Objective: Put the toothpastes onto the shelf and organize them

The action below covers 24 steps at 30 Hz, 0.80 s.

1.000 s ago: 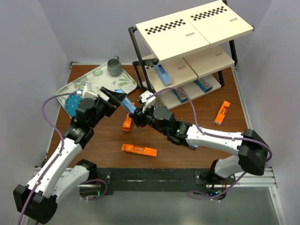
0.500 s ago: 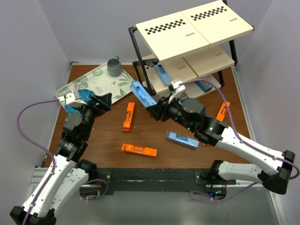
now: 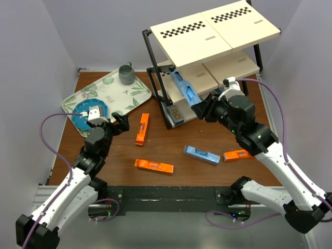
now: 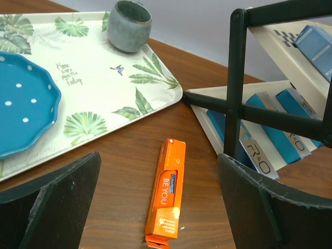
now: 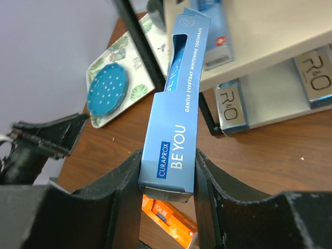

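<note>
My right gripper [image 3: 199, 108] [image 5: 168, 174] is shut on the end of a blue toothpaste carton [image 3: 187, 90] [image 5: 177, 124]. The carton's far end reaches over the middle board of the shelf [image 3: 218, 31] [image 5: 270, 31], beside another blue carton [image 5: 212, 31] lying there. Blue cartons [image 5: 228, 106] with silver ends rest on the lower board. My left gripper [image 3: 120, 123] [image 4: 160, 156] stands wide open well above the table, touching nothing. Loose on the table are several orange cartons and a blue one [image 3: 201, 154].
A leaf-patterned tray [image 3: 129, 93] [image 4: 104, 78] at the back left holds a blue plate [image 3: 83, 111] [image 4: 21, 104] and a grey cup [image 3: 126, 73] [image 4: 129, 26]. The shelf's black post [image 4: 236, 78] stands just right of the left gripper. Grey walls close in both sides.
My right arm swung right and back, carrying the blue carton from the table's middle up to the shelf. My left arm drew back to the left. The right-hand orange carton is now hidden by my right arm.
</note>
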Motion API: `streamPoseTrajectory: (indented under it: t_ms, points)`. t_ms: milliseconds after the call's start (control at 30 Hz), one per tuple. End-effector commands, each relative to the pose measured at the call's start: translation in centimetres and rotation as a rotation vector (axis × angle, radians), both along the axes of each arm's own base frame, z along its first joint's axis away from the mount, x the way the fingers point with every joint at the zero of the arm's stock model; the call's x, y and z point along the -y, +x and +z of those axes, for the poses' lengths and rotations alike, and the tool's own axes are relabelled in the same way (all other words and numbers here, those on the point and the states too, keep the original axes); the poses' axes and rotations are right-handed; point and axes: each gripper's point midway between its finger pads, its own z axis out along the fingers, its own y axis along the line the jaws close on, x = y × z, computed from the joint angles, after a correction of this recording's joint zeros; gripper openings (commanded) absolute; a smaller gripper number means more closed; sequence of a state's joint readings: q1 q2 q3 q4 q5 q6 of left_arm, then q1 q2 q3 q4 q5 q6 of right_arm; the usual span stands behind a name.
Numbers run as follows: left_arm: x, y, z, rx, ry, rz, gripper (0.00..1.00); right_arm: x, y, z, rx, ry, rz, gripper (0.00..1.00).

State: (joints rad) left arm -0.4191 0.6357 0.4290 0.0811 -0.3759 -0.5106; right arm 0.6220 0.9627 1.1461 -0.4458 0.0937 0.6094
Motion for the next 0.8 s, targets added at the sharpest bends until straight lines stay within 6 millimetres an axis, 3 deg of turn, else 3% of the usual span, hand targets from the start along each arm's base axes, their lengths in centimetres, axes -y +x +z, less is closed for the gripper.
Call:
streamPoseTrajectory:
  t_ms: [0,333,533,767]
  points:
    - [-0.7,0.4,2.4,0.096,0.018,0.039,1.0,1.0,1.6,1.9,-0.013,0.145,-0.022,0.02]
    - [-2.6,0.2,4.3,0.143,0.158,0.101,1.0,6.7,8.6,3.4,0.018,0.381,-0.118,0.06]
    - [-2.8,0.2,4.4,0.155,0.182,0.109,1.0,7.6,13.0,2.1,-0.027,0.413,-0.1,0.06]
    - [-2.8,0.4,4.3,0.158,0.186,0.107,1.0,6.9,17.0,1.0,-0.07,0.468,-0.038,0.1]
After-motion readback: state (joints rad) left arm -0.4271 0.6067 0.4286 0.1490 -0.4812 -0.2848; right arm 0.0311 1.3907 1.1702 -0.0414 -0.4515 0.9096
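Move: The right hand holds a blue toothpaste, aimed at the free spot on the middle shelf some 22 cm ahead, 4 cm to its right and about 7 cm lower. The blue toothpaste already on that shelf lies roughly 17 cm ahead and 10 cm left; the middle R&O toothpaste on the bottom shelf is about 16 cm ahead, 2 cm left and 25 cm down. From the empty left hand the spot is about 20 cm ahead, 40 cm right and 5 cm higher. Forward and to the right at first, then almost straight forward and sinking, the right hand carries the pinched blue toothpaste some 16 cm out and 8 cm right, over the middle shelf to the right of the one already there. Its left side rolls up about 20 degrees and the fingers tip slightly down, keeping their grip. The open left hand drifts a little left and up. ##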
